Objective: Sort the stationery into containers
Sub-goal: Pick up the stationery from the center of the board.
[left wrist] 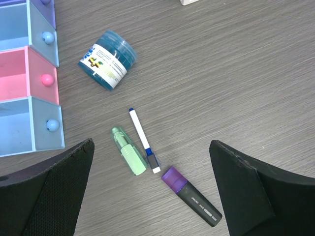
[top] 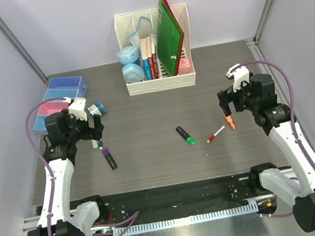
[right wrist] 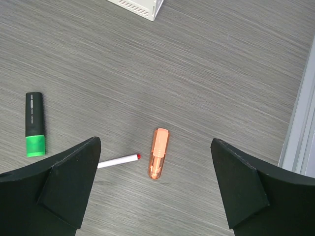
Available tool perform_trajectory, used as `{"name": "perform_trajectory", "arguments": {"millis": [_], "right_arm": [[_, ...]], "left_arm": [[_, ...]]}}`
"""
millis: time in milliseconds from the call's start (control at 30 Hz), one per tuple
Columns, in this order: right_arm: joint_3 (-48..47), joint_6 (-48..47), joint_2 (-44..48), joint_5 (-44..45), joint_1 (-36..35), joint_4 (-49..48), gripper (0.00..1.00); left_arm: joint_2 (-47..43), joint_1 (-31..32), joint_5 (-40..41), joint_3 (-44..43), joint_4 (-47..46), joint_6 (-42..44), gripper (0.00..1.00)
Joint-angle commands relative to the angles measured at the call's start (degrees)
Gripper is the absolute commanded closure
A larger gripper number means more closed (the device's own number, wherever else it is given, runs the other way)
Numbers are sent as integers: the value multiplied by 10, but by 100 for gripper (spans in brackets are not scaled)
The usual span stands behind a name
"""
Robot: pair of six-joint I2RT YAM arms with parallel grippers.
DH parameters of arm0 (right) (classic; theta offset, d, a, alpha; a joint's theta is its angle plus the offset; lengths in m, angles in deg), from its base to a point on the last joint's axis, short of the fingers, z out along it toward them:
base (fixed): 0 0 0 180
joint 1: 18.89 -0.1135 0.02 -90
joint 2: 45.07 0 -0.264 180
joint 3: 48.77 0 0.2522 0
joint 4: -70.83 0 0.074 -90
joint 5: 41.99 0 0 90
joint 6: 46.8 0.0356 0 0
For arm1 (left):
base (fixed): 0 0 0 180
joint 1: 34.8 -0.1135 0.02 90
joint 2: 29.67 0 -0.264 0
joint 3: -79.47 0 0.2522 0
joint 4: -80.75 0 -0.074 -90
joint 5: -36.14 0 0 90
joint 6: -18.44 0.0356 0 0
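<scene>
My left gripper (top: 93, 131) is open and empty, above the table. Below its jaws (left wrist: 151, 147) lie a mint highlighter (left wrist: 128, 151), a thin white pen with a blue cap (left wrist: 144, 140) and a black marker with a purple end (left wrist: 192, 196). A round blue-lidded pot (left wrist: 108, 60) lies on its side farther off. Purple (left wrist: 42, 12), light blue (left wrist: 29, 34), pink (left wrist: 27, 73) and light blue (left wrist: 29, 123) trays stand in a row at the left. My right gripper (top: 227, 107) is open and empty, above a small orange piece (right wrist: 159, 153). Beside it lie a red-tipped white pen (right wrist: 118, 161) and a green-ended black marker (right wrist: 35, 125).
A tall white slotted file rack (top: 161, 82) stands at the back centre, holding books, green folders and two pale blue cases (top: 130, 63). A metal rail (right wrist: 300, 128) runs along the table's right edge. Grey walls enclose the sides.
</scene>
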Motion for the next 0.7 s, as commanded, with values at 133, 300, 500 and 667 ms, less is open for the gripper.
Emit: {"name": "perform_trajectory", "arguments": {"millis": [133,300,500,667], "right_arm": [[1,-6,13,-4,2,-20,0],[4,-14,13,-12,2,-19,0],[5,-28,5,-20,2,-15,0],[2,-35,-11,-23,2,-11,0]], "left_arm": [[29,-1,-17,-19,-5,8,0],[61,-1,-45,-45,17,99,0],[171,0,-60,-145,73,231,0],[294,0,-59,-255,116,318,1]]}}
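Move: The blue jar lies about 15 cm ahead of the left hand and 1 cm to its left, some 10 cm lower. Nearer, about 12 cm below the hand, are the blue-capped pen, 4 cm ahead and 2 cm left, and the green highlighter, 3 cm ahead and 4 cm left. The drawer unit stands roughly 17 cm ahead and 13 cm left, 9 cm lower. From the right hand the jar is about 16 cm ahead, 47 cm left and 12 cm lower. Towards the blue jar, fingers wide open and nothing yet touched, the left hand first sinks about 2 cm almost on the spot, then speeds forward, some 6 cm in all, regaining most of that height. As it goes it swings about 15 degrees clockwise and rolls its left side up by nearly as much. ##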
